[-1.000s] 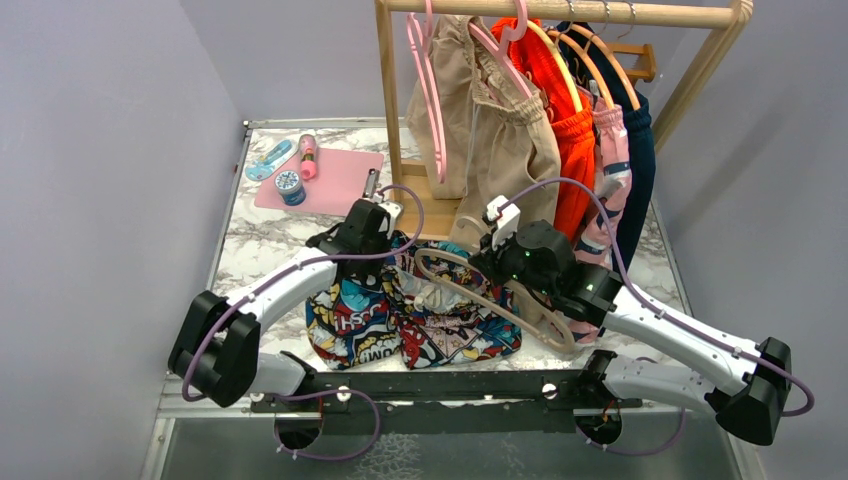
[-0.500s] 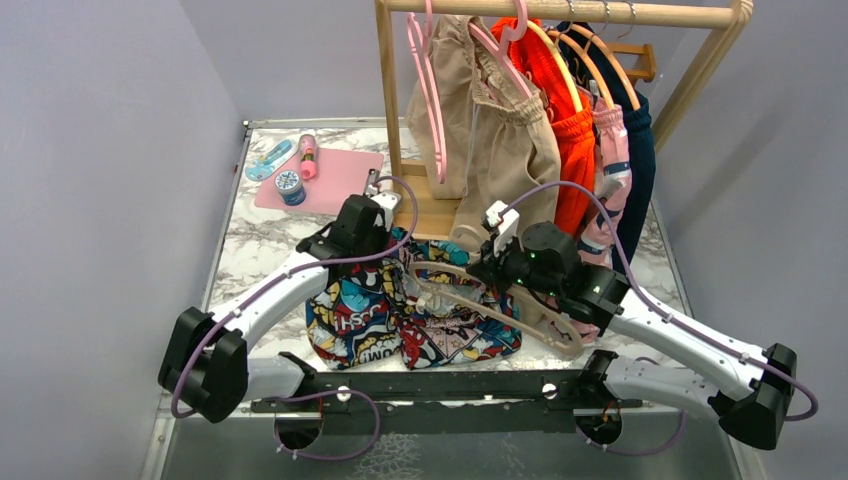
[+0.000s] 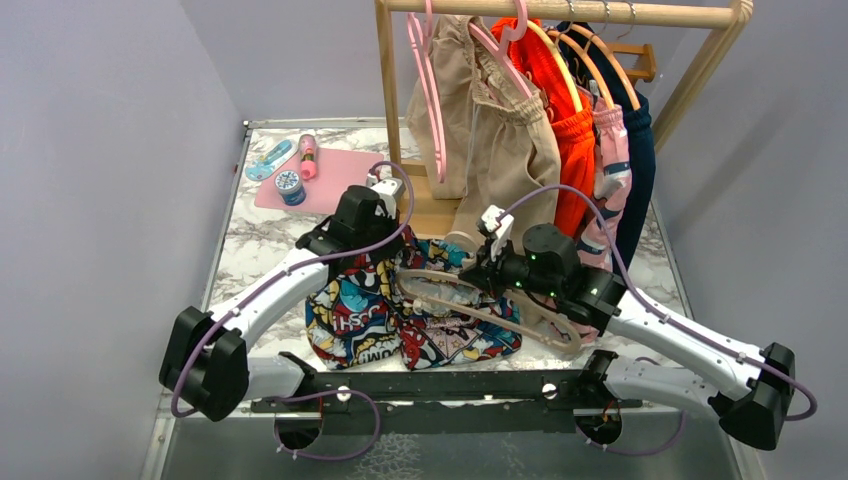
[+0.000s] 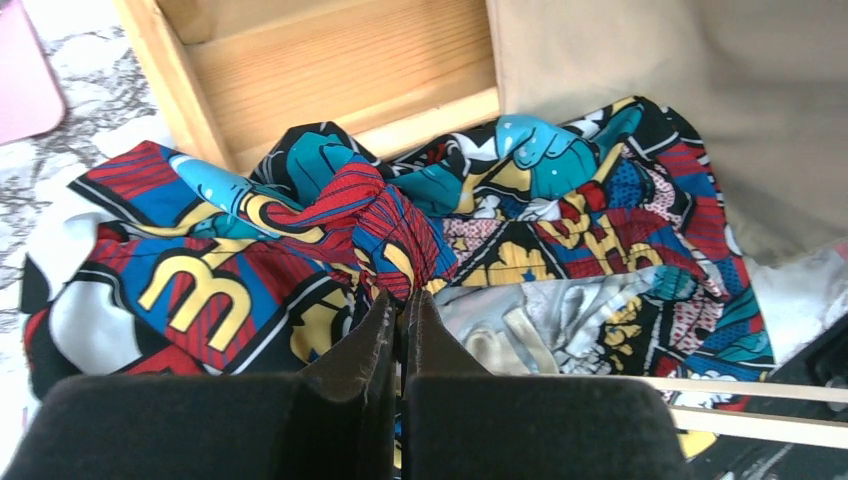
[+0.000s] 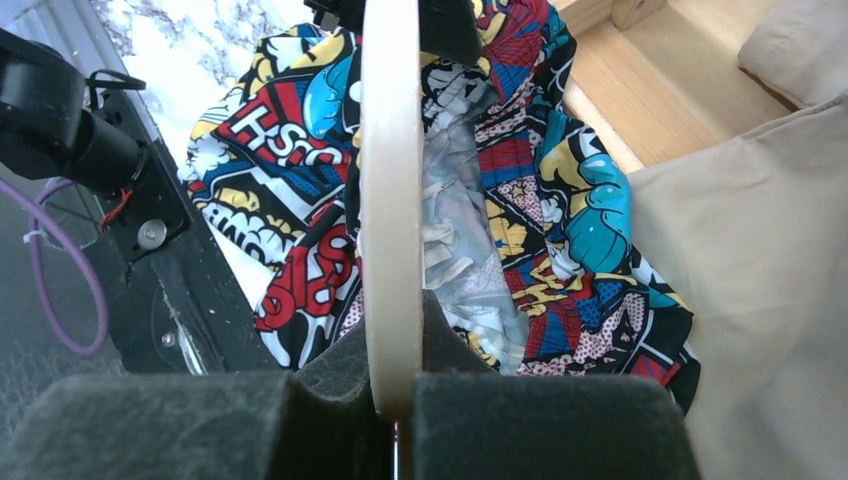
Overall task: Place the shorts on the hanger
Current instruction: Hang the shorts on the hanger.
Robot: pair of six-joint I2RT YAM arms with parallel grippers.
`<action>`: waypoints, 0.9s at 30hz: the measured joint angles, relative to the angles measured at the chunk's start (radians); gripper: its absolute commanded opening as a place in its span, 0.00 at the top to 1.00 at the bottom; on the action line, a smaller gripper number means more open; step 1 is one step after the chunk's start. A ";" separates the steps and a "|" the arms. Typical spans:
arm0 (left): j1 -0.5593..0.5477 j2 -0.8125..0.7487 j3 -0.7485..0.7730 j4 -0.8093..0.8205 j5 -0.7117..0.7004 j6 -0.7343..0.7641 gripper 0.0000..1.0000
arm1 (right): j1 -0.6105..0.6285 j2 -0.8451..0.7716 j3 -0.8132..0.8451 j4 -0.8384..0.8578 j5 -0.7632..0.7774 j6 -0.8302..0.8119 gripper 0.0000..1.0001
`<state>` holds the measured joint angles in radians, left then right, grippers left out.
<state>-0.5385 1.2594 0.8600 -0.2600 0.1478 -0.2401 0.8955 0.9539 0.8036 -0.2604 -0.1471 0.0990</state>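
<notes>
The comic-print shorts (image 3: 420, 322) lie crumpled on the marble table between my arms. My left gripper (image 3: 385, 255) is shut on a raised red-and-blue fold at their far edge, and the cloth (image 4: 300, 220) bunches up to the fingertips of the left gripper (image 4: 400, 295). My right gripper (image 3: 480, 275) is shut on the cream hanger (image 3: 500, 322), which is held over the middle of the shorts. In the right wrist view the hanger's bar (image 5: 390, 180) runs straight out from the right gripper (image 5: 392, 320), above the shorts (image 5: 560, 210) and their pale lining. Two thin hanger bars (image 4: 760, 428) show at the lower right of the left wrist view.
A wooden clothes rack (image 3: 388, 120) stands just behind the shorts, its base (image 4: 330, 60) close to my left fingertips. Plain beige shorts (image 3: 505, 140) on pink hangers (image 3: 430, 90), an orange garment (image 3: 570, 130) and darker clothes hang from it. A pink mat (image 3: 325, 180) with small items lies far left.
My left gripper has shut on the shorts' fold and lifted it slightly. My right gripper has carried the hanger a little left over the shorts.
</notes>
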 measured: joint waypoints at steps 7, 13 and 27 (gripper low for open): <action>0.000 0.006 -0.020 0.027 0.036 -0.045 1.00 | 0.000 0.009 -0.129 0.167 0.084 0.062 0.99; 0.000 -0.019 -0.043 0.027 0.045 -0.060 0.74 | 0.000 0.020 -0.197 0.298 0.156 0.099 0.99; 0.000 -0.135 -0.042 -0.088 -0.048 -0.007 0.34 | 0.000 0.063 -0.204 0.360 0.189 0.130 0.99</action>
<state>-0.5385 1.1244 0.8177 -0.3477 0.0994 -0.2474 0.8959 1.0164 0.5999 0.0998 0.0418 0.2291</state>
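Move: From the right hand, which holds the hanger, the waistband corner pinched by the left hand lies about 10 cm ahead, 12 cm left and 7 cm lower. The spread shorts lie roughly 2 cm ahead, 11 cm left and 16 cm below the right hand. From the left hand, the hanger's left end is some 6 cm back, about level sideways and in height; the wooden tray is 15 cm ahead, 5 cm right and 10 cm below. Right hand pushes the hanger's end about 4 cm forward and down under the waistband corner; left fingers release it. ##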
